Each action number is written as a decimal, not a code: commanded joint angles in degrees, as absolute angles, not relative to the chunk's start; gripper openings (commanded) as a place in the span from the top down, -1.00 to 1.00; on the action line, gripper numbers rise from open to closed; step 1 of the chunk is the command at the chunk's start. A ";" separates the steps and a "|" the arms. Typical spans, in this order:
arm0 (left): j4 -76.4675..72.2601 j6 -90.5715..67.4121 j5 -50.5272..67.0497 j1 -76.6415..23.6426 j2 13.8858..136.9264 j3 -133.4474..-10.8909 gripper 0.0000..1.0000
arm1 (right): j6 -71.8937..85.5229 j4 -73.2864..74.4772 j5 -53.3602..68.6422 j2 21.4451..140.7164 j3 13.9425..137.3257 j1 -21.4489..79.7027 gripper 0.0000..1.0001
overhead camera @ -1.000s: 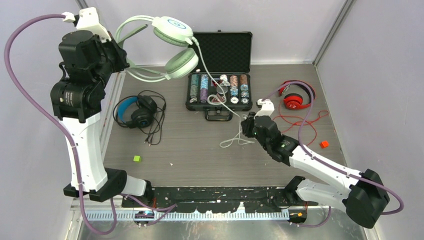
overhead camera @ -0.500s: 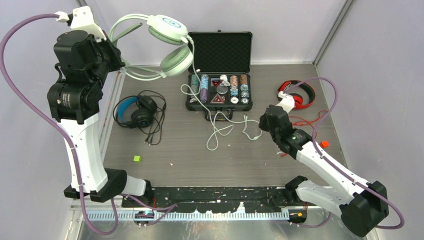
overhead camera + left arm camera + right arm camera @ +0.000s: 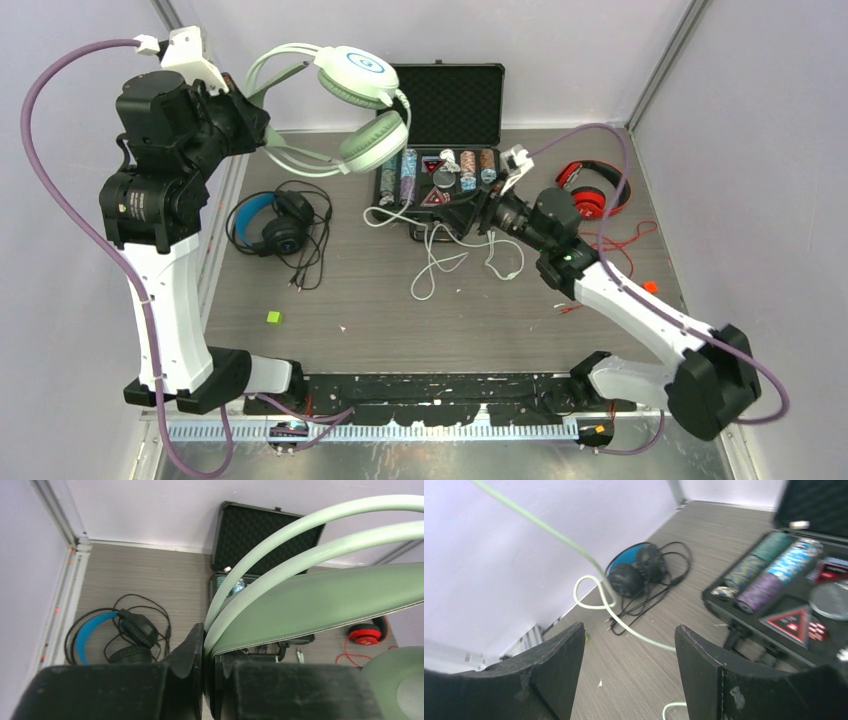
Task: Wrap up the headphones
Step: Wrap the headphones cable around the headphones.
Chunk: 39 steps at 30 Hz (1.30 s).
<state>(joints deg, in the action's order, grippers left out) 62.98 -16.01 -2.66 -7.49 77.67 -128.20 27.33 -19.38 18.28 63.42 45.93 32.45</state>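
Note:
My left gripper (image 3: 252, 135) is raised at the back left, shut on the headband of the pale mint-green headphones (image 3: 362, 100). In the left wrist view the jaws (image 3: 207, 652) pinch that green band (image 3: 320, 600). The white cable (image 3: 432, 262) hangs from an ear cup and loops on the table in front of the case. My right gripper (image 3: 480, 208) hovers open by the case's front, pointing left. Its fingers (image 3: 629, 630) hold nothing, and the cable (image 3: 596, 575) passes ahead of them. The black headphones (image 3: 270, 222) lie at the left and the red headphones (image 3: 590, 197) at the right.
An open black case (image 3: 450, 100) with poker chips stands at the back centre. A small green cube (image 3: 273, 317) lies near the left front and a red cube (image 3: 649, 288) at the right. The red cable (image 3: 610, 250) sprawls beside the right arm.
The right gripper has opened wide and swung from the table's right-middle up towards the case front. The white cable now lies in loose loops. The left arm shifted the mint headphones slightly right.

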 commanded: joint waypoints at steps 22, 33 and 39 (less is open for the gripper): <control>57.00 -21.11 3.18 -6.85 78.94 -132.69 1.00 | 15.78 -58.57 29.64 87.67 39.15 35.49 0.87; 55.72 -25.00 5.12 4.64 82.65 -136.61 1.00 | 26.95 -47.45 -5.34 71.01 24.58 28.84 0.99; 54.49 -26.97 7.76 10.43 82.54 -135.65 1.00 | 28.86 -29.59 -20.40 62.51 24.43 25.56 0.99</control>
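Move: The stretch of headphones cable hanging from the ear cups lies about 8 cm to the right hand's left, level with it fore and aft and some 8 cm lower. The ear cups hang about 9 cm left, 3 cm farther out and 18 cm above that hand; the chip case is straight ahead, about 8 cm out and 26 cm down. From the left hand, which holds the headband, that cable is about 15 cm right, 3 cm back and 25 cm below. The right fingers shut on the hanging headphones cable and pinch it, after the open hand has gone some 8 cm left and 9 cm down, swinging counter-clockwise. It then draws the cable about 17 cm back to the right and a little forward, dipping before it rises, and turns some 50 degrees clockwise. The left hand, keeping its grip on the headband, drifts 2 cm right, then pulls away about 8 cm left and slightly forward. ##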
